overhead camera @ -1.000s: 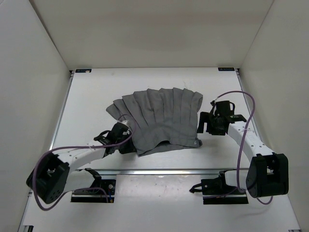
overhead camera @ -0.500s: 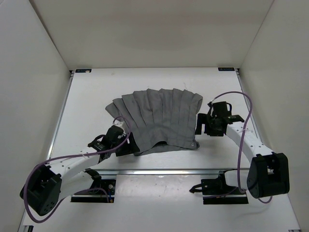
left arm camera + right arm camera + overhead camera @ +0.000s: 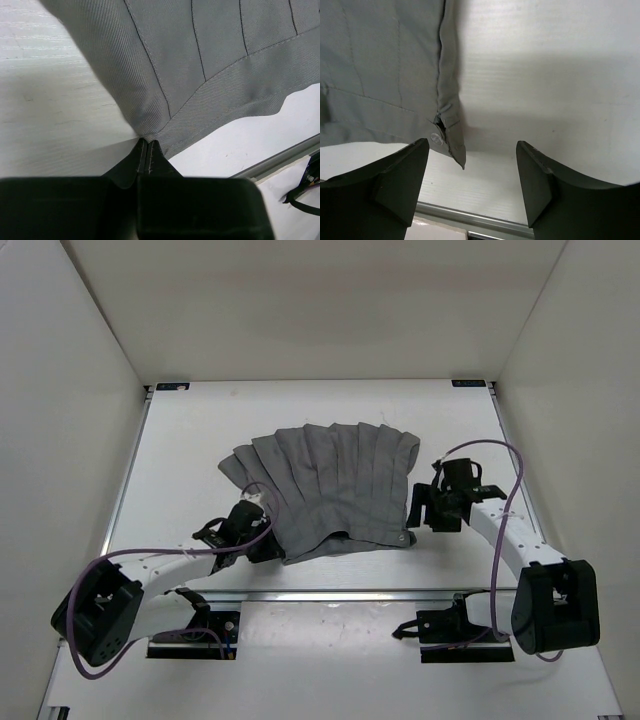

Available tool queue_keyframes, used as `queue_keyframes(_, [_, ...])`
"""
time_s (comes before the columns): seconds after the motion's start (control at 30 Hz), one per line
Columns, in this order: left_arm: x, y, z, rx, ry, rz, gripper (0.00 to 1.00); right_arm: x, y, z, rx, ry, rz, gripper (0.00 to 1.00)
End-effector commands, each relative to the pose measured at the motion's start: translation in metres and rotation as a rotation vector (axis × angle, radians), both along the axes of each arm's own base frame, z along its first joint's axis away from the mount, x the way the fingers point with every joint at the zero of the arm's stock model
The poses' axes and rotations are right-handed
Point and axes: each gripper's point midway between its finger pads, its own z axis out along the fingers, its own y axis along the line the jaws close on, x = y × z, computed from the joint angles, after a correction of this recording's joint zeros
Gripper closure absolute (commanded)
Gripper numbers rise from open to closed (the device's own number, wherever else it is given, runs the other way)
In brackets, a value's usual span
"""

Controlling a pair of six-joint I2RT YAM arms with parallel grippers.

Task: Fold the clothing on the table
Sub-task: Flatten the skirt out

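Observation:
The clothing (image 3: pixel 330 485), a grey pleated skirt, lies fanned out on the white table (image 3: pixel 180 460) with its waistband toward the arms. My left gripper (image 3: pixel 268 542) is at the near left corner of the waistband. In the left wrist view its fingertips (image 3: pixel 146 143) meet on the bunched corner of the clothing (image 3: pixel 200 60). My right gripper (image 3: pixel 414 506) stands open beside the near right corner. In the right wrist view that corner of the clothing (image 3: pixel 454 145), with a small button, hangs between the fingers (image 3: pixel 405 175), nearer the left one and untouched.
A metal rail (image 3: pixel 350 594) runs along the near edge of the table, just behind both grippers, and also shows as the rail (image 3: pixel 470 217) in the right wrist view. White walls close in the left, right and far sides. Purple cables loop over both arms.
My left gripper opened, drew back a little, then came forward and shut on the skirt's near left corner. My right gripper shifted slightly nearer along the skirt's right edge, its jaws narrowing a little.

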Motion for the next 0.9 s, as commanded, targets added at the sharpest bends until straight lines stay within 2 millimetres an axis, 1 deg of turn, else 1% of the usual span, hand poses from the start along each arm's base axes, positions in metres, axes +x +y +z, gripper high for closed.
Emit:
queue_keyframes(0.0, [-0.004,0.001,-0.003,-0.002,-0.002,-0.013,1.0,-0.011,0.011,-0.003,0.041,0.012,0.013,0.33])
queue_keyframes(0.03, [-0.002,0.003,-0.003,-0.002,-0.006,0.0,1.0,-0.011,0.014,-0.002,0.049,0.005,0.019,0.32])
queue_keyframes(0.07, [-0.005,0.003,-0.005,-0.004,-0.002,-0.008,1.0,-0.013,0.018,-0.003,0.072,0.011,0.015,0.32])
queue_keyframes(0.1, [-0.004,0.002,-0.002,-0.011,-0.01,-0.008,1.0,-0.012,0.022,-0.004,0.083,0.009,0.019,0.32])
queue_keyframes(0.17, [-0.004,0.003,-0.003,-0.012,-0.013,-0.007,1.0,-0.014,0.033,-0.003,0.141,0.014,0.033,0.33])
queue_keyframes(0.23, [-0.005,0.003,-0.003,-0.02,-0.015,-0.009,1.0,-0.02,0.043,-0.01,0.132,0.031,0.049,0.32])
queue_keyframes(0.27, [-0.006,0.003,-0.003,-0.021,-0.014,-0.011,1.0,-0.021,0.044,-0.014,0.124,0.038,0.054,0.31])
queue_keyframes(0.33, [-0.005,0.004,-0.002,-0.029,-0.02,-0.004,1.0,-0.02,0.051,-0.018,0.143,0.048,0.07,0.34])
queue_keyframes(0.37, [-0.006,0.004,-0.003,-0.031,-0.014,0.001,1.0,-0.023,0.052,-0.024,0.14,0.068,0.073,0.35])
queue_keyframes(0.4, [-0.006,0.004,-0.003,-0.032,-0.019,-0.005,1.0,-0.027,0.058,-0.026,0.149,0.076,0.091,0.37])
queue_keyframes(0.47, [-0.008,0.008,-0.006,-0.022,-0.014,0.001,1.0,-0.029,0.059,-0.031,0.132,0.091,0.097,0.44])
queue_keyframes(0.5, [-0.009,0.008,-0.005,-0.03,-0.011,0.005,1.0,-0.031,0.059,-0.035,0.115,0.098,0.098,0.51])
queue_keyframes(0.53, [-0.008,0.01,-0.004,-0.024,-0.017,0.005,1.0,-0.031,0.058,-0.036,0.107,0.095,0.097,0.55])
queue_keyframes(0.6, [-0.007,0.012,-0.003,-0.026,-0.017,0.013,1.0,-0.029,0.056,-0.037,0.101,0.084,0.093,0.72])
queue_keyframes(0.63, [-0.007,0.014,-0.005,-0.021,-0.02,0.017,1.0,-0.03,0.051,-0.041,0.089,0.088,0.077,0.9])
queue_keyframes(0.67, [-0.006,0.017,-0.004,-0.017,-0.022,0.025,1.0,-0.027,0.051,-0.039,0.09,0.073,0.079,1.0])
queue_keyframes(0.73, [-0.004,0.024,-0.002,-0.001,-0.033,0.025,1.0,-0.025,0.045,-0.036,0.082,0.059,0.069,1.0])
queue_keyframes(0.77, [-0.006,0.029,-0.004,0.016,-0.023,0.036,1.0,-0.024,0.043,-0.033,0.073,0.044,0.06,1.0])
queue_keyframes(0.8, [-0.001,0.03,0.006,0.01,-0.054,0.037,1.0,-0.023,0.043,-0.025,0.095,0.026,0.071,1.0])
queue_keyframes(0.83, [-0.004,0.036,0.005,0.028,-0.043,0.041,1.0,-0.021,0.043,-0.019,0.106,0.013,0.069,1.0])
queue_keyframes(0.87, [0.001,0.035,0.015,0.015,-0.072,0.048,1.0,-0.022,0.047,-0.011,0.136,0.001,0.088,1.0])
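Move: The skirt's near right corner lies roughly 4 cm back, 4 cm to the left and 5 cm below my open right hand. From that hand the gaping fold in the near edge is about 18 cm left and 3 cm back, the far right corner some 20 cm ahead and 1 cm left, both about 5 cm lower. My left hand already holds the near left corner; the near right one lies about 29 cm to its right and 3 cm ahead. I bring my right hand left, back and down onto the skirt's near right corner, about 5 cm sideways and 4 cm each back and down, then shut my fingers to pinch it and ease slightly back to the right. My left hand keeps its pinch on the near left corner, nearly still until late, when it draws the cloth about 2.5 cm left. ##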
